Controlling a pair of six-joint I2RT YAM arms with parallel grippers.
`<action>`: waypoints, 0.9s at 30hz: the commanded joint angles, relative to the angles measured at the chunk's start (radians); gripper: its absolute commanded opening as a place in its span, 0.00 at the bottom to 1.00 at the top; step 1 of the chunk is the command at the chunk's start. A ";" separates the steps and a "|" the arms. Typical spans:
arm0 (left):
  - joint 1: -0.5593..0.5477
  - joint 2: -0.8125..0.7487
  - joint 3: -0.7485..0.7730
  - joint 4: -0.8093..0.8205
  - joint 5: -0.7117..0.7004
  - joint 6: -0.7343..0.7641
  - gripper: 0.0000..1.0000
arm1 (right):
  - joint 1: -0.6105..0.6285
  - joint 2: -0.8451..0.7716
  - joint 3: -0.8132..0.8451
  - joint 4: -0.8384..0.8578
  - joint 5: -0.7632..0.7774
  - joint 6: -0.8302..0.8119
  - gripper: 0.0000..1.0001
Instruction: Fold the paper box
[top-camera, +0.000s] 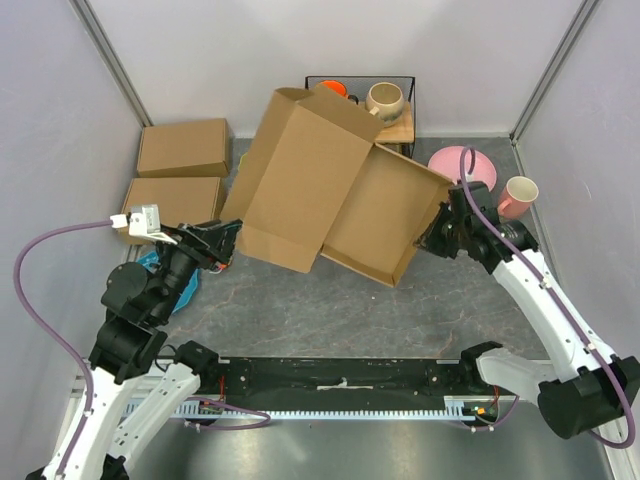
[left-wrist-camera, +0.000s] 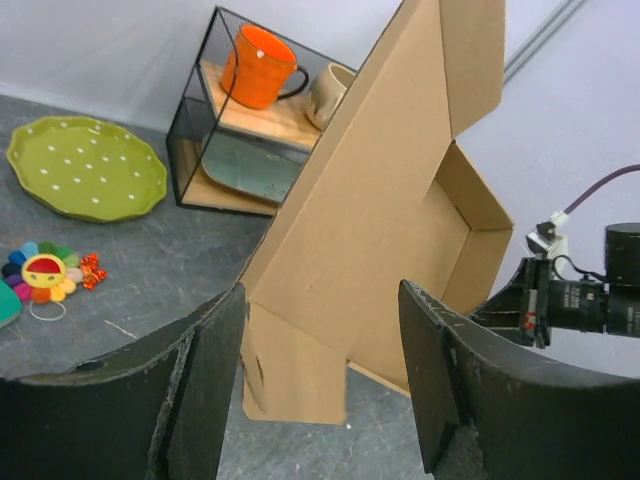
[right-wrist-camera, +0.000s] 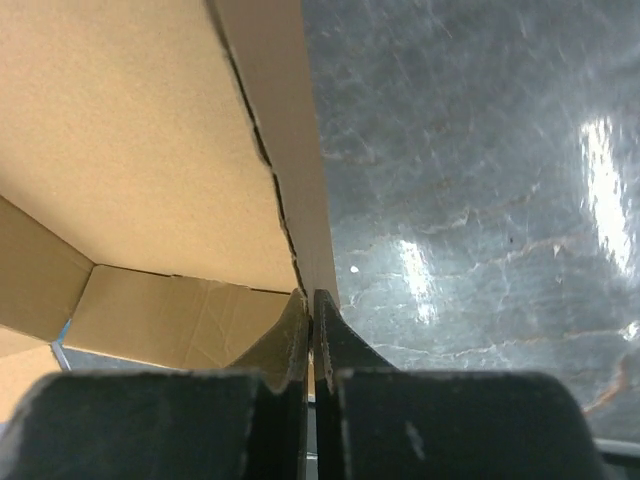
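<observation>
The paper box (top-camera: 310, 180) is a brown cardboard sheet, partly folded, held up above the middle of the table with its long lid panel raised and tilted over a shallow tray. My right gripper (top-camera: 437, 232) is shut on the tray's right wall; in the right wrist view the fingers (right-wrist-camera: 312, 300) pinch the thin cardboard edge (right-wrist-camera: 300, 150). My left gripper (top-camera: 220, 242) is open at the lid's lower left corner. In the left wrist view its jaws (left-wrist-camera: 322, 300) stand wide apart, with the box's hanging flap (left-wrist-camera: 300, 370) just beyond them and nothing held.
Two ready-made cardboard boxes (top-camera: 183, 147) (top-camera: 172, 200) sit at the left. A wire shelf (left-wrist-camera: 260, 125) behind holds an orange mug (left-wrist-camera: 258, 68) and a beige mug (top-camera: 385, 98). A pink plate (top-camera: 462, 165) and a pink mug (top-camera: 518, 195) stand on the right. A green plate (left-wrist-camera: 85, 168) and a flower toy (left-wrist-camera: 45, 275) lie on the left.
</observation>
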 joint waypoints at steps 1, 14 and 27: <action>0.003 0.003 -0.034 0.057 0.061 -0.032 0.70 | -0.002 -0.051 -0.148 0.054 -0.010 0.219 0.00; 0.003 0.006 -0.180 0.126 0.279 -0.084 0.69 | 0.088 -0.189 -0.561 0.280 0.036 0.679 0.00; 0.001 0.000 -0.232 0.129 0.247 -0.113 0.68 | 0.476 0.086 -0.538 0.646 0.211 1.040 0.00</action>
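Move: The right hand pinches the rim of the raised box. The bare table where the box comes down is about 13 cm to this hand's left, 3 cm ahead and 20 cm below. Well below hand height, the pink plate is about 21 cm ahead and 8 cm right, and the pink mug 16 cm ahead and 19 cm right. From the empty left hand, that bare table is 9 cm ahead, 22 cm right and about 35 cm down. Down and back first, then left: the right hand keeps its closed pinch on the side wall and lowers the box some 15 cm towards the bare table, drawing back about 7 cm before sweeping some 8 cm left. Its wrist swings clockwise and tips farther down. The left hand, open and empty, sinks about 8 cm and slides 5 cm right, its fingers turning clockwise and slightly down. ##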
